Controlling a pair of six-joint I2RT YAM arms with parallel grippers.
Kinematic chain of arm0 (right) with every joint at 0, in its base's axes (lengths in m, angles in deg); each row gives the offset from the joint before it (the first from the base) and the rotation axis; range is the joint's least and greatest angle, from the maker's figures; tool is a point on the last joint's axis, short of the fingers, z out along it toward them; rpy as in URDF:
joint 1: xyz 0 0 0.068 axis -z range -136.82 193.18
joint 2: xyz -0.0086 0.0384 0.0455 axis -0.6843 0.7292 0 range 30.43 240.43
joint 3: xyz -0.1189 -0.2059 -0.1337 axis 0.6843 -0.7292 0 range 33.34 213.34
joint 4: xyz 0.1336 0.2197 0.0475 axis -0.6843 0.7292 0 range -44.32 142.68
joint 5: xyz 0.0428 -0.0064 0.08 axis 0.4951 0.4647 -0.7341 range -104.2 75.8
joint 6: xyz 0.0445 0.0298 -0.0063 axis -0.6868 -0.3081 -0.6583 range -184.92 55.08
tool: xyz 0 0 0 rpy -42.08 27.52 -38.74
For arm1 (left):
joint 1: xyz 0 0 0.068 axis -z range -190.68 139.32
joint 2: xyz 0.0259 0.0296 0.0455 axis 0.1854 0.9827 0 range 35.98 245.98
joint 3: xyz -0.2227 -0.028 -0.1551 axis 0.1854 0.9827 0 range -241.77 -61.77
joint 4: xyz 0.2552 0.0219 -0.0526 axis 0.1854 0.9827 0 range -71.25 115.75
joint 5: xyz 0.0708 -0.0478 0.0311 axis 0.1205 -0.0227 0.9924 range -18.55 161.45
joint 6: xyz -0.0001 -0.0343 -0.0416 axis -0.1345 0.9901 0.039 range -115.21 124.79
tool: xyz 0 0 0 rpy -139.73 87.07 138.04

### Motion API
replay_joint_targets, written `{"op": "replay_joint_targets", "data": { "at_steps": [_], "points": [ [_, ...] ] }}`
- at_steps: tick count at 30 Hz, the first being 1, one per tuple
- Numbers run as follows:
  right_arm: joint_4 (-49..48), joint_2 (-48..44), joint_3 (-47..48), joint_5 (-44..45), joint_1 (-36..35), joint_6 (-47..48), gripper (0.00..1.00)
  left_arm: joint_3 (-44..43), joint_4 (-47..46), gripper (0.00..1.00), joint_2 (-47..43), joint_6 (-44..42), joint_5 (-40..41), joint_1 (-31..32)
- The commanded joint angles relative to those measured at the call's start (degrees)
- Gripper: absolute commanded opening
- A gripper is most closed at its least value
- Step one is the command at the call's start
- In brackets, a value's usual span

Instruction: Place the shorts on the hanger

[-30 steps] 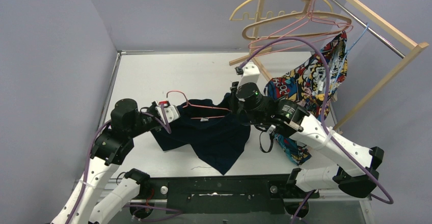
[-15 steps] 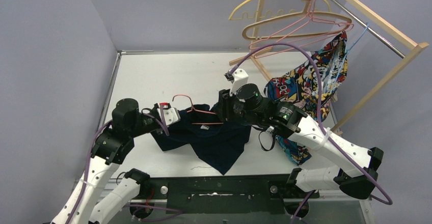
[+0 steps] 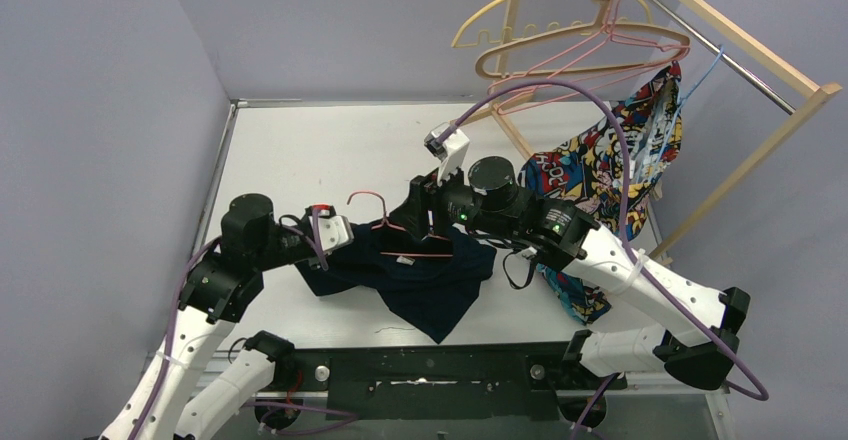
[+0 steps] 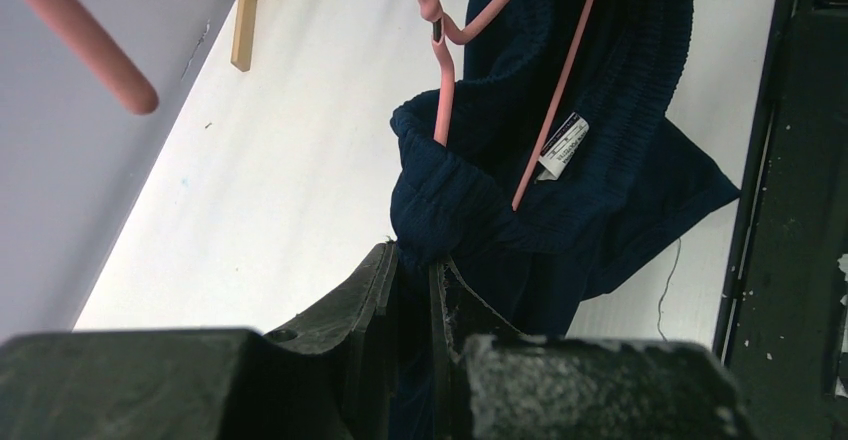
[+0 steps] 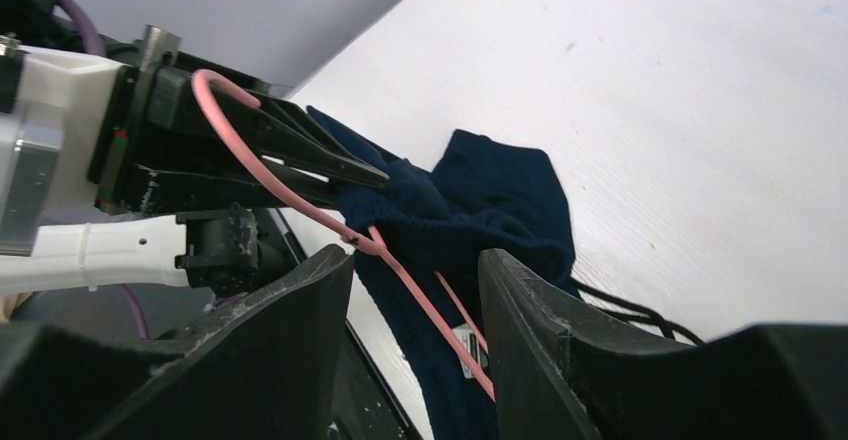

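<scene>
The navy shorts hang crumpled over the white table. The thin pink hanger rests on their waistband with its hook sticking up, and one arm runs into the waist opening beside the white label. My left gripper is shut on a fold of the waistband at its left end. Just above the hanger and the waistband's right part, my right gripper is open. The hanger's arm passes between its fingers, which hold nothing.
At the back right a wooden rack carries a yellow hanger, a tan hanger and a comic-print garment. A black drawstring trails at the shorts' right edge. Grey walls close in on the left and behind.
My right gripper has opened, let go of the shorts' right waistband corner and swung left over the hanger. The corner has dropped, and the hanger has shifted right. The left gripper keeps its hold.
</scene>
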Motion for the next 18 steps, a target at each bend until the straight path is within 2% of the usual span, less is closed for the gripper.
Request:
{"op": "replay_joint_targets", "data": {
  "at_steps": [1,7,9,11,13,18],
  "points": [
    [-9.67,0.68,2.36,-7.0,0.16,3.04,0.51,-4.41,-2.99,0.0,-0.84,1.59,-4.59,-0.11],
    [-12.94,3.42,1.79,-11.94,0.15,3.4,0.5,-3.98,-4.86,0.0,-0.83,3.06,-6.56,-0.11],
    [-14.24,4.25,2.31,-12.16,0.16,3.12,0.39,-3.89,-6.17,0.0,-0.75,3.63,-6.99,-0.11],
    [-15.19,4.94,3.49,-12.16,0.25,3.36,0.16,-4.03,-7.82,0.0,-0.7,5.04,-6.89,-0.11],
    [-14.44,4.94,4.93,-11.76,0.89,3.83,0.0,-4.29,-9.86,0.0,-1.19,6.74,-4.9,-0.11],
    [-10.39,1.62,4.8,-12.24,4.87,4.28,0.0,-4.4,-15.2,0.0,-3.04,13.82,5.26,-0.11]
  ]
}}
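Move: Just left of the open right fingers, about 4 cm away at nearly the same height, is the pink hanger's neck, just below where the hook begins. The hook's tip arches some 5 cm farther left and 5 cm higher than the neck, while the middle of the draped shorts lies roughly 5 cm back and 12 cm below the right hand. From the left hand, pinching the shorts around the hanger's shoulder, the neck is about 5 cm right, 3 ahead and 4 up. Sliding left about 4 cm towards the hanger's neck, rising slightly and swinging some 10 degrees counter-clockwise, the right hand brings its open fingers around the hook stem and shuts them on it just above the twist. With the stem pinched, it then eases forward about 2 cm. The left hand keeps its grip on shorts and hanger and rises about 2 cm, mostly at the end. ##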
